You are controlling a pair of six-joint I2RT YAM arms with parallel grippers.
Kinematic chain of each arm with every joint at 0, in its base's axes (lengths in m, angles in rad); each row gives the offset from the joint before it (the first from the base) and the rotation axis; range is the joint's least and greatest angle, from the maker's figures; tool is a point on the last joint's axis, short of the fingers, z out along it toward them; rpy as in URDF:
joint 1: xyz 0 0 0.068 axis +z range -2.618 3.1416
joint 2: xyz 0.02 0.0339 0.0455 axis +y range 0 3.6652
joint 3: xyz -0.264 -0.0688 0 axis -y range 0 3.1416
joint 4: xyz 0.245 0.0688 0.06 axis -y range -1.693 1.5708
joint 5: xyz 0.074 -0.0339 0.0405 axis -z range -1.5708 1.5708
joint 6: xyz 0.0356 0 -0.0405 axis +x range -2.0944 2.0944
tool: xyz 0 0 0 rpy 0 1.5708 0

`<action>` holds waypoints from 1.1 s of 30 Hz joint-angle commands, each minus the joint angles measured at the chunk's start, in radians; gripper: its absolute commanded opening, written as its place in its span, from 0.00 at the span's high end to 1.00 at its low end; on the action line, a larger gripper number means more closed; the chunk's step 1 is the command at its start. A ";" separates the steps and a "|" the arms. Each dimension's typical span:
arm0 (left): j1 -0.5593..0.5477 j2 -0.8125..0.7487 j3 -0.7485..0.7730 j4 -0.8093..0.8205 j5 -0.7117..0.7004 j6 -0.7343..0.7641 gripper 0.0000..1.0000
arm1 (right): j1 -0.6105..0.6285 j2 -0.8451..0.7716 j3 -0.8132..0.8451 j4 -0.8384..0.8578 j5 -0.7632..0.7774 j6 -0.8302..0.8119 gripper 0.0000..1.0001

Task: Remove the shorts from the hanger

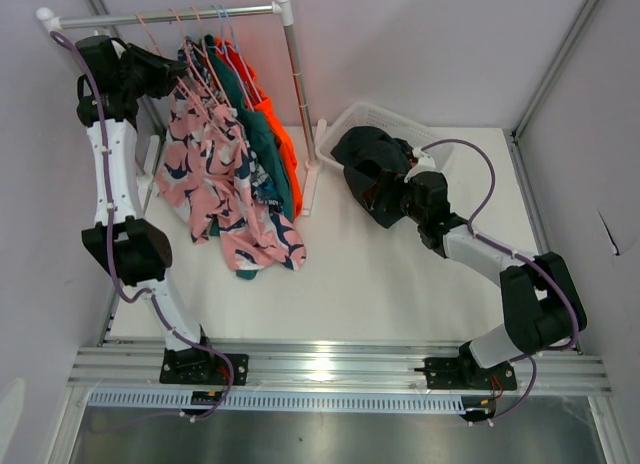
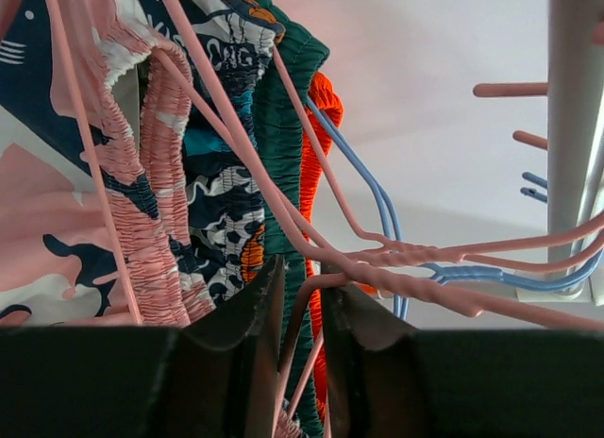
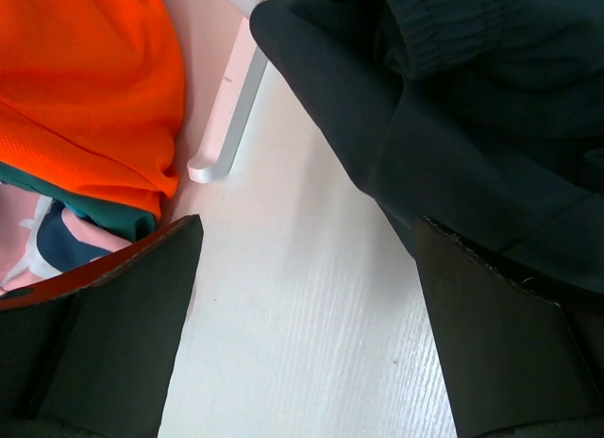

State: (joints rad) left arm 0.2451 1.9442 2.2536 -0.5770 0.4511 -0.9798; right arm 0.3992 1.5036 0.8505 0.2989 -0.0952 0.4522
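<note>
Several shorts hang on pink and blue wire hangers from the rail (image 1: 170, 17): pink shark-print shorts (image 1: 215, 174) in front, then navy printed shorts (image 2: 222, 202), teal shorts (image 1: 262, 144) and orange shorts (image 1: 283, 144). My left gripper (image 1: 178, 79) is up at the hanger necks. In its wrist view the left gripper (image 2: 304, 282) stands slightly open, with a pink hanger wire (image 2: 377, 273) running between the jaws. The black shorts (image 1: 362, 149) lie off the rack, at the basket. My right gripper (image 1: 383, 199) is wide open just beside them, with bare table between its fingers (image 3: 142, 315).
A white basket (image 1: 345, 124) stands at the back, right of the rack's upright post (image 1: 298, 104). The rack's white foot (image 3: 231, 117) rests on the table near the orange shorts (image 3: 85, 79). A blue hanger (image 2: 377, 202) hangs among the pink ones.
</note>
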 commanded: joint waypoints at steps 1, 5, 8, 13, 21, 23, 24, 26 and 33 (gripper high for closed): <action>0.010 0.031 0.070 0.022 0.023 -0.057 0.77 | 0.009 -0.042 -0.008 0.045 0.005 0.003 0.01; 0.010 0.070 0.127 0.038 0.027 -0.077 0.92 | 0.013 -0.048 -0.014 0.045 0.008 0.003 0.01; 0.003 0.061 0.141 0.034 0.041 -0.082 1.00 | 0.013 -0.048 -0.021 0.048 0.009 0.003 0.01; -0.015 0.006 0.130 0.029 0.014 -0.051 1.00 | 0.020 -0.036 -0.019 0.054 0.006 0.006 0.01; -0.030 -0.056 0.172 0.019 -0.006 -0.022 1.00 | 0.029 -0.029 -0.014 0.054 0.011 0.005 0.01; -0.029 -0.053 0.181 0.032 -0.006 -0.028 1.00 | 0.030 -0.025 -0.014 0.055 0.006 0.003 0.01; -0.029 -0.047 0.195 0.032 -0.003 -0.030 1.00 | 0.032 -0.026 -0.014 0.055 0.006 0.003 0.01; -0.029 -0.019 0.213 0.040 0.023 -0.049 1.00 | 0.033 -0.028 -0.016 0.057 0.008 0.002 0.00; -0.024 0.053 0.251 0.100 0.000 -0.074 1.00 | 0.033 -0.023 -0.010 0.060 0.008 -0.006 0.01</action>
State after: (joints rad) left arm 0.2218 1.9747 2.4397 -0.5335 0.4515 -1.0241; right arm 0.4282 1.4876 0.8322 0.3130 -0.0952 0.4522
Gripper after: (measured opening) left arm 0.055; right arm 0.993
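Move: Between the left hand's slightly open fingertips lies the neck of the leftmost pink hanger, about 1 cm ahead and level with them. The rail, where that hook reaches it, is some 6 cm ahead, 5 cm left and 5 cm above. The next hanger's neck stands roughly 4 cm ahead, 3 cm right and 2 cm higher; the pink shorts' middle hangs about 8 cm back, 9 cm right and 20 cm below. From the right hand the hanger neck is roughly 12 cm ahead, 40 cm left and 25 cm up. Closing on the hanger neck while easing about 2 cm forward, the left hand pinches the pink wire, then draws back as far again and lifts it about 7 cm up beside the rail, drifting slightly right. The fingers keep their grip and tip up some 10 degrees during the lift. ##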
